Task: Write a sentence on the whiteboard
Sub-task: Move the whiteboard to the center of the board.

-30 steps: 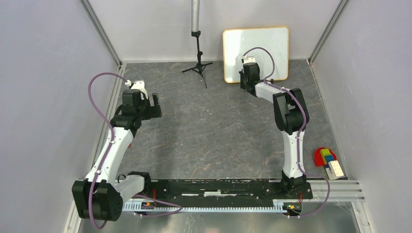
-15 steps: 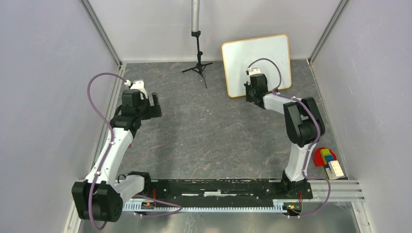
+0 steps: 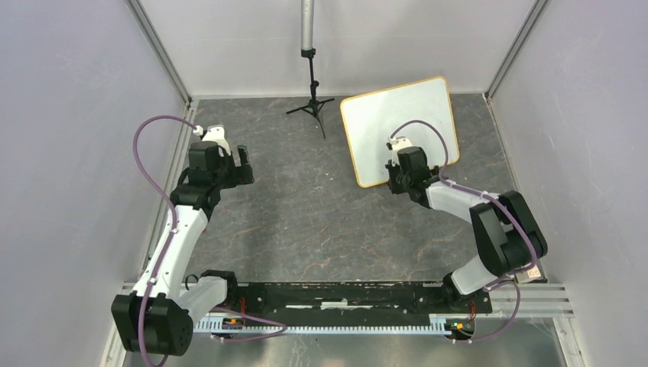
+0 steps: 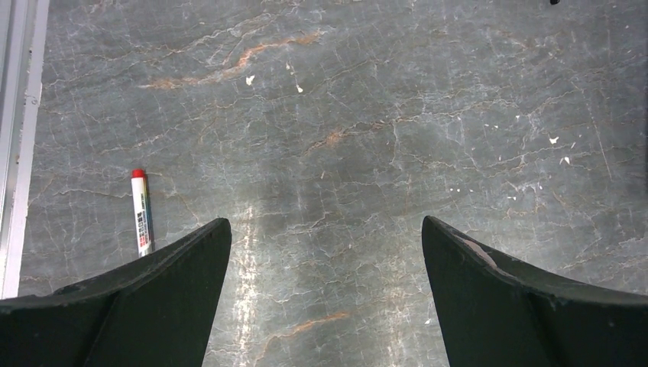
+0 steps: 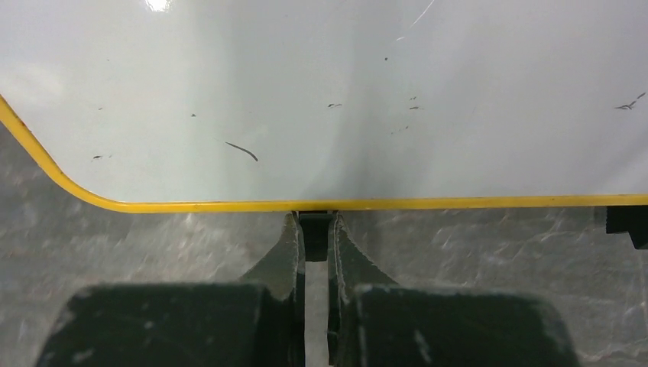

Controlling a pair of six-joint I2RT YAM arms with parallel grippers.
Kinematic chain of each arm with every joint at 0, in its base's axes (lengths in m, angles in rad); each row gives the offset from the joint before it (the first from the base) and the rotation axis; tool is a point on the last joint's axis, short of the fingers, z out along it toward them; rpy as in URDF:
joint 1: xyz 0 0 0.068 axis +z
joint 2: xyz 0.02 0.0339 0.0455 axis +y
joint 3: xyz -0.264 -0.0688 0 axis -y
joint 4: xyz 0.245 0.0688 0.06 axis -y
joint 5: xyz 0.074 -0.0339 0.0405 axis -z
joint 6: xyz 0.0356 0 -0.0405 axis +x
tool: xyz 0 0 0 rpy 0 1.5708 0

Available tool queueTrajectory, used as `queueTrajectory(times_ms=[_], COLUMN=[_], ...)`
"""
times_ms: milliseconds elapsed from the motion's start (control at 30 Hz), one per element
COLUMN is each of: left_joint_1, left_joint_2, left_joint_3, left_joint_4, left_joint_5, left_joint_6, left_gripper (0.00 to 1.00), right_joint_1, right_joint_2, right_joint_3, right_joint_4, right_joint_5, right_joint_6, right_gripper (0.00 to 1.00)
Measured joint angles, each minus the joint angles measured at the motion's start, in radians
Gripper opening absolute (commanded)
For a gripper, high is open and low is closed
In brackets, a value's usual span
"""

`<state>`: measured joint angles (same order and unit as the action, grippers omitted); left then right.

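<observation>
The whiteboard (image 3: 397, 115) lies tilted on the dark floor at the back right, with a thin orange-yellow frame. No red sentence shows on it, only a few small dark marks (image 5: 241, 151). My right gripper (image 3: 395, 174) is at the board's near edge, shut on one black clip foot (image 5: 313, 229) just under the frame. The second clip foot (image 5: 628, 225) shows at the right edge of the right wrist view. My left gripper (image 3: 243, 167) is open and empty over bare floor at the left (image 4: 327, 229). A red-capped marker (image 4: 140, 210) lies on the floor beside its left finger.
A black tripod stand (image 3: 311, 76) with a grey pole stands at the back centre, left of the board. Grey walls close in the left, right and back. A metal rail (image 4: 15, 138) runs along the left floor edge.
My right gripper has pulled the whiteboard toward the near side and a little left, and the board has turned more slanted. The left arm has barely moved.
</observation>
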<state>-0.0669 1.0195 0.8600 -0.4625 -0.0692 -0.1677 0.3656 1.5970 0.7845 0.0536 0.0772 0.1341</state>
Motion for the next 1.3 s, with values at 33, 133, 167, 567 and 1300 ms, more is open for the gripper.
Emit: queueTrajectory(times_ms=[33,133,167,567,1300], left_joint_1=[0.0,0.0,0.0,0.0,0.0], left_joint_2=[-0.005,-0.021,-0.026,-0.045,-0.04], left_joint_3=[0.0,0.0,0.0,0.0,0.001], left_joint_4=[0.0,0.0,0.0,-0.008,-0.021], left_joint_5=[0.0,0.0,0.0,-0.009,-0.04], left_joint_6=[0.0,0.0,0.0,-0.001,-0.026], left_gripper=[1.0,1.0,1.0,1.0,1.0], right_joint_1=[0.016,0.065,0.084,0.288,0.343], right_joint_2=[-0.03,-0.094,-0.11,-0.293,-0.423], right_joint_3=[-0.025,-0.083,-0.098,-0.221,-0.169], right_joint_4=[-0.005,-0.016,-0.021,-0.093,-0.359], right_joint_5=[-0.005,-0.018,-0.021,-0.072,-0.264], right_joint_6=[0.0,-0.001,-0.002,-0.031,-0.202], right_gripper=[0.0,0.0,0.0,0.0,0.75])
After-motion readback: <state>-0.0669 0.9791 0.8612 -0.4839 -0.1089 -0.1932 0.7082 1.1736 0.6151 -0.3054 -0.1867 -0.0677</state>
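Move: The right fingers already grip the black clip on the whiteboard's near edge, and the middle of the table, where the board is to go, lies about 24 cm to their left and 3 cm back. The whiteboard's own middle is about 18 cm ahead and 5 cm right of that gripper, and its second clip some 16 cm right and 5 cm ahead. From the left gripper, the table's middle is roughly 26 cm right, 3 cm ahead and well below. Keep the right fingers shut on the clip and drag the whiteboard back towards the base about 18 cm, drifting some 8 cm left while turning the hand counter-clockwise about 35 degrees. Stay low throughout; near the end of the pull open the fingers wide to let go of the clip, then start to lift, about 3 cm. ##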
